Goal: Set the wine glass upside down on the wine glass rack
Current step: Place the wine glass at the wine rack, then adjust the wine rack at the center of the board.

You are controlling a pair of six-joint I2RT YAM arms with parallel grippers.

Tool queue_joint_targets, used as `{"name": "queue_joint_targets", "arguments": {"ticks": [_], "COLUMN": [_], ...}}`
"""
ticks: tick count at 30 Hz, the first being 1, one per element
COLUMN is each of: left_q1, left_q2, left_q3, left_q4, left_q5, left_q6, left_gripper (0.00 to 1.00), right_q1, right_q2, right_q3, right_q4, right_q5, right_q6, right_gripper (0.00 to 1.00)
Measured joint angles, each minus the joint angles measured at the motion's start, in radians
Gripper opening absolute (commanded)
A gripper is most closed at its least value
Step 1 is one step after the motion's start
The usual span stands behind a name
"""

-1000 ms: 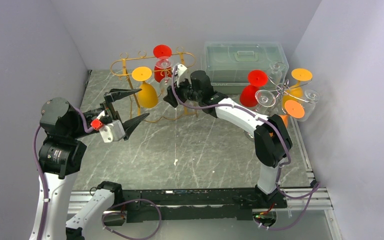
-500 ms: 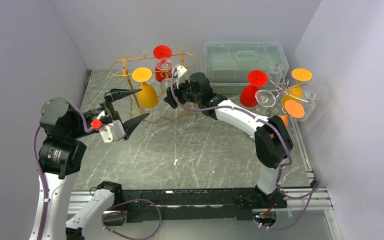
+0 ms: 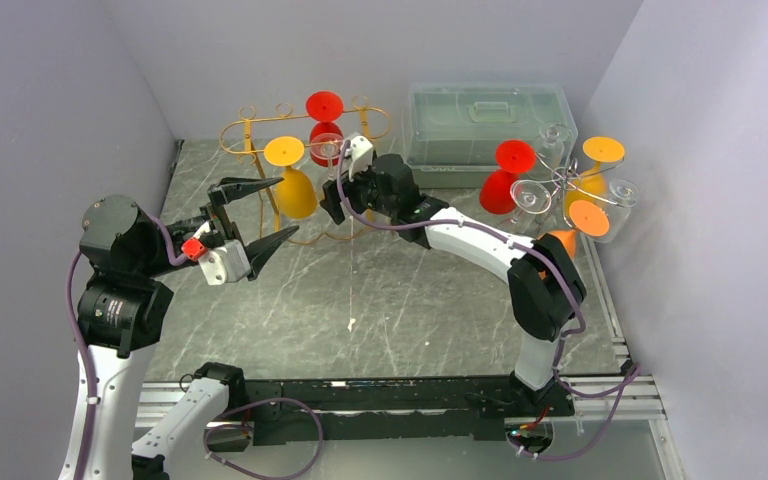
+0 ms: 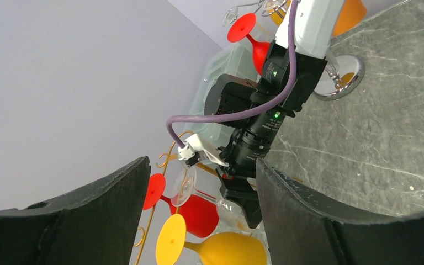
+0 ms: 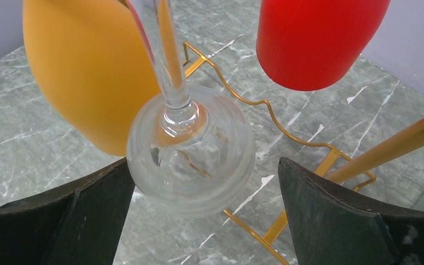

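Observation:
A clear wine glass [image 5: 190, 160] hangs upside down on the gold wire rack [image 5: 243, 99], its stem rising between a yellow glass [image 5: 83, 77] and a red glass [image 5: 314, 38]. My right gripper [image 5: 204, 221] is open around its bowl: the left finger lies close against the bowl and the right finger stands well apart. In the top view the clear glass's base [image 3: 326, 148] shows at the rack [image 3: 250, 135], with the right gripper [image 3: 335, 195] just below it. My left gripper [image 3: 285, 208] hovers open and empty to the left of the rack. The left wrist view shows the clear base [image 4: 183, 186].
A clear lidded plastic box [image 3: 485, 120] stands at the back. To the right, a second rack [image 3: 560, 185] holds red, orange and clear glasses. Grey walls close in the left, back and right sides.
The right gripper's jaws have opened off the clear glass, which now hangs on the rack. The right wrist has shifted slightly left. The left arm has not moved.

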Motion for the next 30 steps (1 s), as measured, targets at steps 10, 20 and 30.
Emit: {"name": "queue_joint_targets", "arguments": {"ticks": [10, 20, 30], "left_q1": [0.000, 0.000, 0.000], "left_q2": [0.000, 0.000, 0.000], "left_q3": [0.000, 0.000, 0.000], "left_q4": [0.000, 0.000, 0.000], "left_q5": [0.000, 0.000, 0.000], "left_q6": [0.000, 0.000, 0.000], "left_gripper": [0.75, 0.75, 0.75], "right_q1": [0.022, 0.090, 0.194], "right_q2": [-0.066, -0.288, -0.584], "right_q3": [-0.039, -0.134, -0.501], "right_q4": [-0.082, -0.303, -0.420], "right_q5": [0.055, 0.115, 0.290], "right_q6": [0.013, 0.072, 0.281], "right_gripper": [1.00, 1.00, 0.15]}}
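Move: The clear wine glass already hangs upside down on the gold rack, its bowl between the open right fingers and its middle about 1 cm ahead, 1 cm left and 4 cm above. From that hand, the yellow glass hangs some 7 cm left and level with it, the red glass 8 cm ahead and 1 cm left, both about 4 cm up; the rack's right post is 4 cm ahead, 6 cm right. From the left hand, the clear glass lies roughly 20 cm ahead, 6 cm right and 20 cm below. Keep the right fingers wide open and draw the gripper back off the clear glass's bowl, backing away from the gold rack about 17 cm while slanting some 11 cm to the right. Stay nearly level until well clear, then dip about 5 cm, tip the fingers downward and close them to around half on nothing. ##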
